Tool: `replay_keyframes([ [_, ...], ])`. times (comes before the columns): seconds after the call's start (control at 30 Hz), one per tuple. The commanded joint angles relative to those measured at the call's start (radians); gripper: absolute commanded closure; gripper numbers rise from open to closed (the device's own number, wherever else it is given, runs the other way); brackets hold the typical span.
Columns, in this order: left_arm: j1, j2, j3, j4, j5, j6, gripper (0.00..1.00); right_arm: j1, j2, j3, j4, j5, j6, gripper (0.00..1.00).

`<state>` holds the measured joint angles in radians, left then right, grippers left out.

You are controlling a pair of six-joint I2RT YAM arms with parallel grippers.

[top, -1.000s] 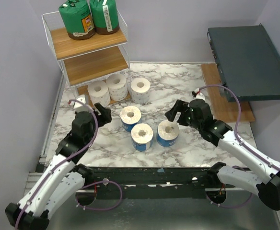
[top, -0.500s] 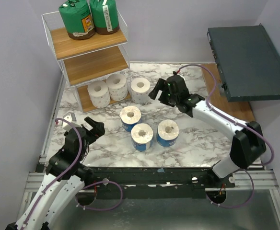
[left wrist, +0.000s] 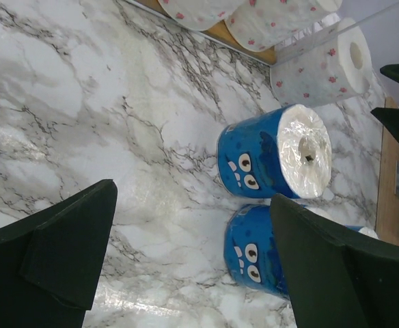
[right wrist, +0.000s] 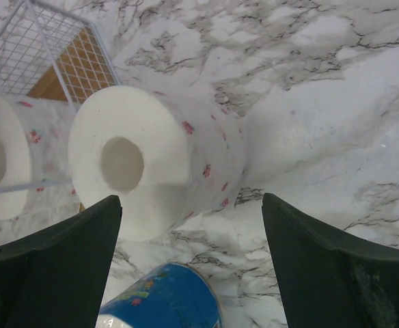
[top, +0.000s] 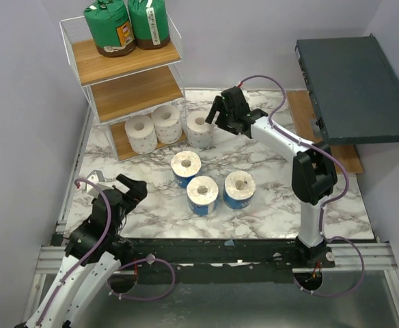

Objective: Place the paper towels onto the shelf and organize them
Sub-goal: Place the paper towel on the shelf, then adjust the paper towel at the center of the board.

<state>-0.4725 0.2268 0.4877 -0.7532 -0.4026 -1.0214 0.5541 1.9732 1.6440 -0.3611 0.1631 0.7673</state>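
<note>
The wire shelf stands at the back left, with two green packages on its top board and two white rolls on the bottom board. A third white roll stands on the table just right of the shelf; it fills the right wrist view. Three blue-wrapped rolls stand mid-table; all three show in the left wrist view, one of them barely. My right gripper is open, just above and right of that white roll. My left gripper is open and empty, low at the near left.
A dark grey flat box sits raised at the back right over a wooden board. The middle shelf board carries nothing. A purple wall runs along the left side. The marble tabletop shows between the rolls and the near edge.
My right arm has stretched from the near right blue roll up to the white roll beside the shelf. My left arm has pulled back toward the near left corner. No roll has moved.
</note>
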Motion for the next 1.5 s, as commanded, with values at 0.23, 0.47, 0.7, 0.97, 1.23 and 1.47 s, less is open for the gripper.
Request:
replay_keyframes([
  [0.23, 0.212, 0.218, 0.236, 0.016, -0.026, 0.096, 0.02, -0.008, 0.015, 0.035, -0.022, 0.010, 0.007, 0.13],
  [0.47, 0.354, 0.342, 0.287, 0.093, 0.165, 0.095, 0.01, -0.011, 0.027, 0.082, -0.065, 0.029, -0.011, 0.14],
  [0.7, 0.354, 0.388, 0.186, 0.152, 0.322, 0.069, 0.01, -0.010, -0.105, -0.064, -0.032, 0.051, -0.004, 0.14],
  [0.97, 0.353, 0.410, 0.107, 0.170, 0.392, 0.083, 0.02, 0.030, -0.284, -0.256, -0.011, -0.035, -0.066, 0.16],
  [1.23, 0.354, 0.412, 0.046, 0.195, 0.448, 0.068, 0.02, 0.174, -0.332, -0.289, -0.115, -0.101, -0.185, 0.17],
  [1.47, 0.353, 0.412, -0.021, 0.254, 0.516, 0.036, 0.01, 0.252, -0.273, -0.296, -0.077, -0.104, -0.224, 0.19],
])
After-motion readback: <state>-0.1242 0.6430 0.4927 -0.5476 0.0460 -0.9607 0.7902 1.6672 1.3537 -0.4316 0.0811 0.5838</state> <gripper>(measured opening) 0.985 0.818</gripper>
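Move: The left blue paper towel, still standing on the table, is about 16 cm back from the right hand, 10 cm to its left and some 9 cm below. The white one stands about 6 cm left of that hand and 1 cm ahead, the front blue one 26 back and 5 left, the right blue one 23 back and 7 right, all equally low. From the left hand, the left blue one lies 11 cm ahead, 16 right and 10 below. The left blue paper towel becomes the goal: after lingering open beside the white one, the right hand pulls back about 15 cm, drifting right before curving left, and swings some 25 degrees counter-clockwise towards it. The open left hand rises about 6 cm forward and left, then returns right and sinks some 10 cm, tipping down. ##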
